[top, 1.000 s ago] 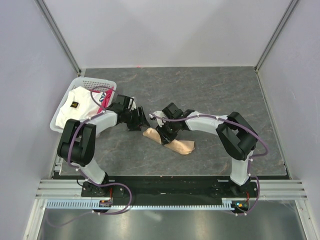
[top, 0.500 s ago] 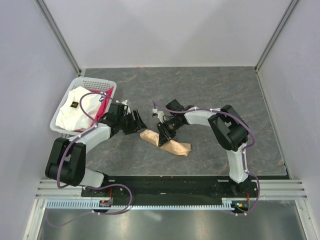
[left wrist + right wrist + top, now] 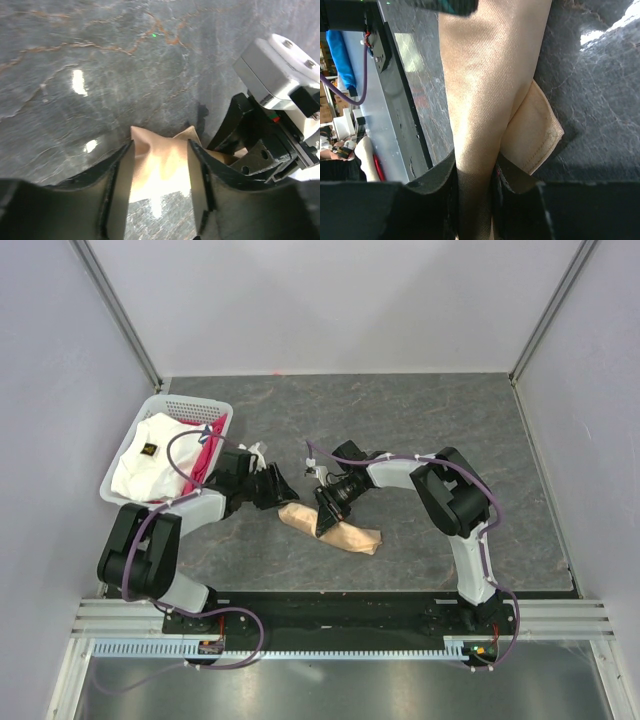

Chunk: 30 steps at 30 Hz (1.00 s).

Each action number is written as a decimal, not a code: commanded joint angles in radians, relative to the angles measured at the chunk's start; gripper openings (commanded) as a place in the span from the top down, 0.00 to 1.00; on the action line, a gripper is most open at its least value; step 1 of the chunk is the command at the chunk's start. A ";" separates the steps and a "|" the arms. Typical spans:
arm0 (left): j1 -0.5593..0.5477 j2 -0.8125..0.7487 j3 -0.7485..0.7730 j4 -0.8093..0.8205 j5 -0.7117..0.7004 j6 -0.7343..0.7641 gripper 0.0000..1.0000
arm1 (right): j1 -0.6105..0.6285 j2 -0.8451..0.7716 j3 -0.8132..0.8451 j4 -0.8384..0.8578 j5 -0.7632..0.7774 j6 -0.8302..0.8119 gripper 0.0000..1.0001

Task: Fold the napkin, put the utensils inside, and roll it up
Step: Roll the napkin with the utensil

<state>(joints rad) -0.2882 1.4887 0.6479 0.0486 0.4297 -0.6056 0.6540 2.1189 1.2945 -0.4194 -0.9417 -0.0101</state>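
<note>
The peach-tan napkin (image 3: 340,530) lies rolled into a short bundle on the grey table, slanting from upper left to lower right. My right gripper (image 3: 327,514) is shut across the roll near its middle. In the right wrist view both fingers (image 3: 445,175) pinch the napkin (image 3: 485,75), and a stitched flap sticks out to the right. My left gripper (image 3: 284,493) is at the roll's left end. Its jaws stand apart on either side of the napkin's end (image 3: 160,160), and the cloth fills the gap between the pads (image 3: 121,185). The utensils are out of view.
A white basket (image 3: 165,404) at the left holds a white cloth (image 3: 150,455) and a pink-red cloth (image 3: 205,448), close behind my left arm. Grey walls close the table on three sides. The black base rail (image 3: 330,610) runs along the near edge.
My left gripper has stayed at the napkin's left end and its jaws have narrowed. The right gripper keeps its hold, and the roll has shifted slightly toward the near left.
</note>
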 commanded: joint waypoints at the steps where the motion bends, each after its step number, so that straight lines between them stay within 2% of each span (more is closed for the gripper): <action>1: -0.002 0.038 -0.011 0.057 0.081 -0.025 0.51 | 0.003 0.064 -0.012 -0.039 0.139 -0.044 0.68; 6: -0.005 0.038 -0.039 0.056 0.076 -0.034 0.52 | -0.001 0.064 -0.001 -0.039 0.150 -0.041 0.68; 9: -0.011 0.047 -0.037 0.057 0.086 -0.036 0.59 | -0.001 0.067 0.005 -0.039 0.162 -0.037 0.67; 11: -0.015 0.059 -0.033 0.059 0.098 -0.034 0.77 | -0.001 0.061 0.009 -0.038 0.173 -0.033 0.65; 12: -0.016 0.064 -0.030 0.057 0.101 -0.033 0.89 | -0.001 0.056 0.012 -0.038 0.179 -0.031 0.63; 14: -0.016 0.074 -0.024 0.050 0.106 -0.031 0.98 | -0.001 0.033 0.020 -0.039 0.217 -0.018 0.55; 15: -0.016 0.077 -0.014 0.042 0.104 -0.029 0.98 | -0.001 0.023 0.023 -0.041 0.233 -0.014 0.52; 16: -0.016 0.084 -0.010 0.036 0.104 -0.026 0.98 | -0.001 -0.008 0.025 -0.041 0.272 -0.001 0.44; 18: -0.016 0.090 0.008 0.010 0.103 -0.019 0.98 | -0.001 -0.068 0.026 -0.041 0.322 0.009 0.39; 22: -0.016 0.134 0.055 -0.067 0.095 -0.005 0.98 | 0.004 -0.195 0.006 -0.016 0.527 0.047 0.28; 25: -0.016 0.154 0.084 -0.095 0.098 0.001 0.98 | 0.010 -0.298 -0.033 0.022 0.596 0.047 0.25; 30: -0.016 0.186 0.128 -0.133 0.109 0.007 0.98 | 0.111 -0.428 -0.122 0.064 0.801 -0.036 0.23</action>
<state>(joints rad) -0.2989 1.6466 0.7261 -0.0280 0.5240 -0.6281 0.6804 1.7985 1.2304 -0.4118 -0.3717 0.0257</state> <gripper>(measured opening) 0.033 0.764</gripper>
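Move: The rolled napkin's left end lies about 3 cm back and 2 cm to the left of the open left gripper and some 3 cm below it. The roll slants back to its right end, about 12 cm back and 20 cm to the right of the left hand. The right hand already grips the roll near its middle. From the right hand the left end is about 6 cm ahead and 10 cm to the left, and the right end about 2 cm back and 13 cm to the right, both about level with it. The napkin's left end is taken over by the left hand, which sinks and draws back about 3 cm onto it, then shuts its fingers and pinches the cloth while settling slightly lower. The right hand first stays put on the roll, then opens and lets go. It comes away quickly, forward and up with some rightward, about 9 cm in all, its wrist turning some 30 degrees so the fingertips swing forward. ##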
